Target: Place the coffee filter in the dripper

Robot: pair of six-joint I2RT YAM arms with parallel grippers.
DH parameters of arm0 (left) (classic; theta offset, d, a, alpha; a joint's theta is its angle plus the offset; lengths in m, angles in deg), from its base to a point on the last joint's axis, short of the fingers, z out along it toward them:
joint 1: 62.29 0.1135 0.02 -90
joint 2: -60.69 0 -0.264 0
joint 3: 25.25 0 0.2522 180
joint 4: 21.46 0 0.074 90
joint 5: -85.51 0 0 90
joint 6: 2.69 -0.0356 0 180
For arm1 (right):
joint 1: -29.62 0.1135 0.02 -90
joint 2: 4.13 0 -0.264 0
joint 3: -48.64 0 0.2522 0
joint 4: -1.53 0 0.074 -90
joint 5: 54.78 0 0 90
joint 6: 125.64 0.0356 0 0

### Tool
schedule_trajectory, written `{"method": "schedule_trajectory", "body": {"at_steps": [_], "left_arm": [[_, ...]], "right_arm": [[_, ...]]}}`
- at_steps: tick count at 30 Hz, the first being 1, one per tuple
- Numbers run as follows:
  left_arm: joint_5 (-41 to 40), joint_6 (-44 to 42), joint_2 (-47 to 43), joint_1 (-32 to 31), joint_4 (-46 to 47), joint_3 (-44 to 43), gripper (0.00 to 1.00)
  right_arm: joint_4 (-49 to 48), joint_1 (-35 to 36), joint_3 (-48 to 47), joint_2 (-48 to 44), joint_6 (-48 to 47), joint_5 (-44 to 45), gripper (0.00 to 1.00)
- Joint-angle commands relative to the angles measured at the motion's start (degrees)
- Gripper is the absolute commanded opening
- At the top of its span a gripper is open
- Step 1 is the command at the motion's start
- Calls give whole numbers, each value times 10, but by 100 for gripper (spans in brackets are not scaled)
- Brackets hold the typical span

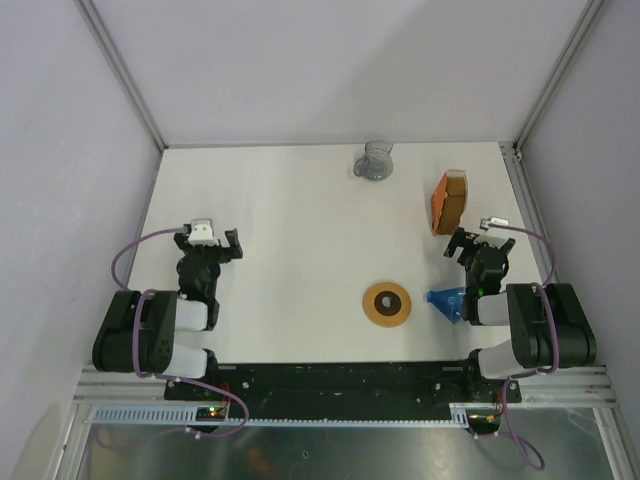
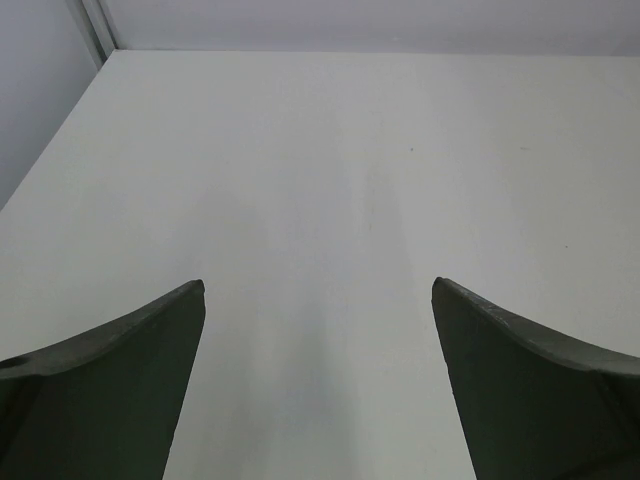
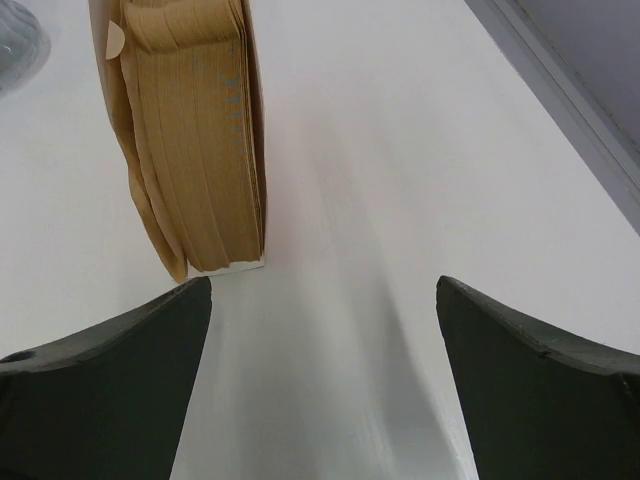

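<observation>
The dripper (image 1: 447, 302) is a small translucent blue cone lying on its side near the front right, close beside my right arm. A thick orange-brown stack of filters (image 1: 449, 200) stands on edge at the right; in the right wrist view the stack (image 3: 195, 130) is just ahead and left of my fingers. No single coffee filter shows apart from the stack. My right gripper (image 1: 478, 243) (image 3: 323, 285) is open and empty, just short of the stack. My left gripper (image 1: 210, 243) (image 2: 318, 290) is open and empty over bare table at the left.
A flat brown ring with a dark hole (image 1: 387, 303) lies front centre, left of the dripper. A clear glass jug (image 1: 376, 160) stands at the back, and also shows at the top left of the right wrist view (image 3: 15, 40). Walls with metal rails (image 1: 530, 200) enclose the white table (image 1: 300, 220).
</observation>
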Motion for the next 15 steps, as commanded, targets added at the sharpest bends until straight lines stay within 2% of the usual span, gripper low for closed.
{"method": "schedule_trajectory", "body": {"at_steps": [1,9,12,15], "left_arm": [[-2,-5,-4,3,17,0,100],[3,-5,-17,3,7,-5,100],[19,-20,-46,3,-92,-44,100],[61,-36,-54,2,-199,-107,100]], "right_arm": [[-26,1,-4,-3,3,12,99],[78,17,-14,-113,27,79,99],[165,11,-39,-171,60,90,99],[234,-11,-64,-220,106,36,99]]}}
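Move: The filter stack stands about 10 cm ahead of the right hand and 7 cm to its left, its middle some 3 cm lower. From that hand the blue dripper lies on its side roughly 14 cm back and 9 cm left, and the glass carafe stands about 21 cm ahead and 29 cm left. From the left hand the filter stack is about 60 cm to the right and 9 cm ahead. Starting from rest, the right hand heads up above the table, climbing about 5 cm and gathering speed, near the filter stack but not yet closing on it. The wrist tips the fingers up and turns slightly clockwise, roughly 5 degrees each; the empty fingers stay wide open, touching nothing. ##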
